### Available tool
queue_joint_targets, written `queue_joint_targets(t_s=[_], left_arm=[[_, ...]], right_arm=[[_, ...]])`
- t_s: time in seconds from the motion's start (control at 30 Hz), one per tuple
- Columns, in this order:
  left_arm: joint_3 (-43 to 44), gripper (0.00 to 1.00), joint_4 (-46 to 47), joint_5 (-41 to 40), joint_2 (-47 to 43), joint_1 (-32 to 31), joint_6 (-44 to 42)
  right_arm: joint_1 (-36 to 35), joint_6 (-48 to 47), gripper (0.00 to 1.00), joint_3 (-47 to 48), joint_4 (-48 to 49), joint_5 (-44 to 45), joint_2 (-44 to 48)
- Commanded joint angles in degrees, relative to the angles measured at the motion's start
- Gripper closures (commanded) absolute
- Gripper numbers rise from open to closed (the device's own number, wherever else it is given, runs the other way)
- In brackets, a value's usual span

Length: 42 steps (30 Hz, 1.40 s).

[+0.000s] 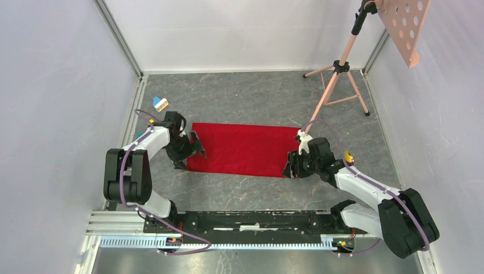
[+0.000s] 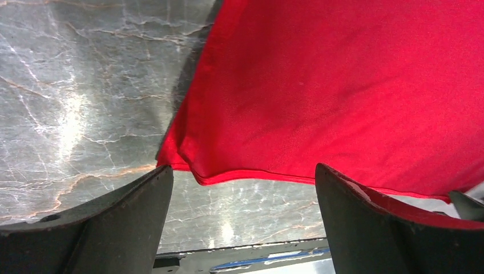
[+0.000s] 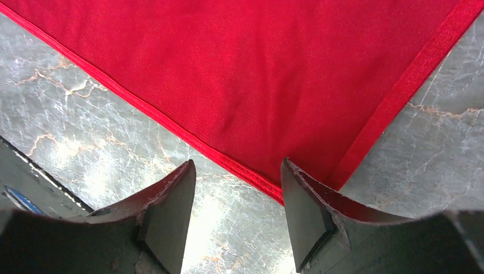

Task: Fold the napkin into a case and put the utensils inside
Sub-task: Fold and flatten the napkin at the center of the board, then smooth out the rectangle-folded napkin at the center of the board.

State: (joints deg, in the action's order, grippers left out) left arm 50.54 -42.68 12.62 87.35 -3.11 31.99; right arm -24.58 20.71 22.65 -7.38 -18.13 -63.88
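The bright red napkin [image 1: 242,149] lies flat on the grey marble-look tabletop as a wide rectangle. My left gripper [image 1: 192,149] is open at the napkin's left end. In the left wrist view the napkin [image 2: 342,85] has its near-left corner lifted a little just ahead of the open gripper [image 2: 242,185], with nothing between the jaws. My right gripper [image 1: 291,167] is open at the near-right corner. In the right wrist view that gripper [image 3: 237,174] stands over bare table with the hemmed corner of the napkin [image 3: 257,74] against its right finger. No utensils are in view.
Small coloured toy blocks [image 1: 160,103] lie at the back left. A pink tripod stand [image 1: 338,71] stands at the back right, with a pink pegboard [image 1: 404,25] above it. White walls close in the sides and back. The arms' metal base rail [image 1: 251,225] runs along the near edge.
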Motion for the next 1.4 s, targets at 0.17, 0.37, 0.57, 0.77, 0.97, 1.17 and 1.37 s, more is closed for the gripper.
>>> queue_joint_targets(t_s=[0.17, 0.37, 0.57, 0.77, 0.97, 1.17, 1.37], left_arm=[[-0.6, 0.0, -0.5, -2.6, -7.0, 0.1, -2.1], [2.1, 0.0, -0.6, -0.2, -6.4, 0.1, -2.3], [1.4, 0.0, 3.1, 1.6, 0.4, 0.1, -1.3], [-1.2, 0.0, 2.4, -2.6, 1.7, 0.1, -1.5], [0.7, 0.0, -1.7, -4.5, -4.5, 0.1, -3.0], [8.0, 0.0, 2.5, 5.9, -3.7, 0.1, -1.7], [16.7, 0.0, 9.5, 8.5, 7.0, 0.1, 2.5]], right_arm=[[0.2, -2.3, 0.37, 2.6, -0.5, 2.5, 2.6], [0.2, -1.6, 0.38, 3.3, 0.9, 1.7, 1.4], [0.1, -0.4, 0.38, 1.9, 3.8, 0.6, 0.2], [0.2, -0.7, 0.4, -0.4, 3.2, 2.3, -0.1], [0.2, -3.4, 0.41, 1.9, -3.2, 4.9, 2.0], [0.2, -4.4, 0.38, 10.5, -1.4, 6.6, -1.9], [0.3, -5.6, 0.41, 21.2, 0.7, 9.9, -13.6]])
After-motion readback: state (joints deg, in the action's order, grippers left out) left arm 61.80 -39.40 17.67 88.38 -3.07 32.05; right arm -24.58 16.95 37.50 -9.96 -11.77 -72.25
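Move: Spread almost flat between the hands, the folded napkin has its middle about 19 cm to the right of the left hand and 2 cm ahead, and some 16 cm to the left of the right hand and 6 cm ahead; the cloth lies about 2 cm below both. The far-left corner is roughly 11 cm ahead of the left hand and 1 cm to its right; the far-right corner is about 14 cm ahead of the right hand and 3 cm to its right. Patting in place near the napkin's near corners, the left hand dips about 1 cm, bobs up some 3 cm and sinks again, while the right makes a smaller bob. Then both lift 4 to 6 cm and sweep forward about 7 cm towards the far edge, the left fingertips swinging forward some 10 degrees. Both grippers stay open. ##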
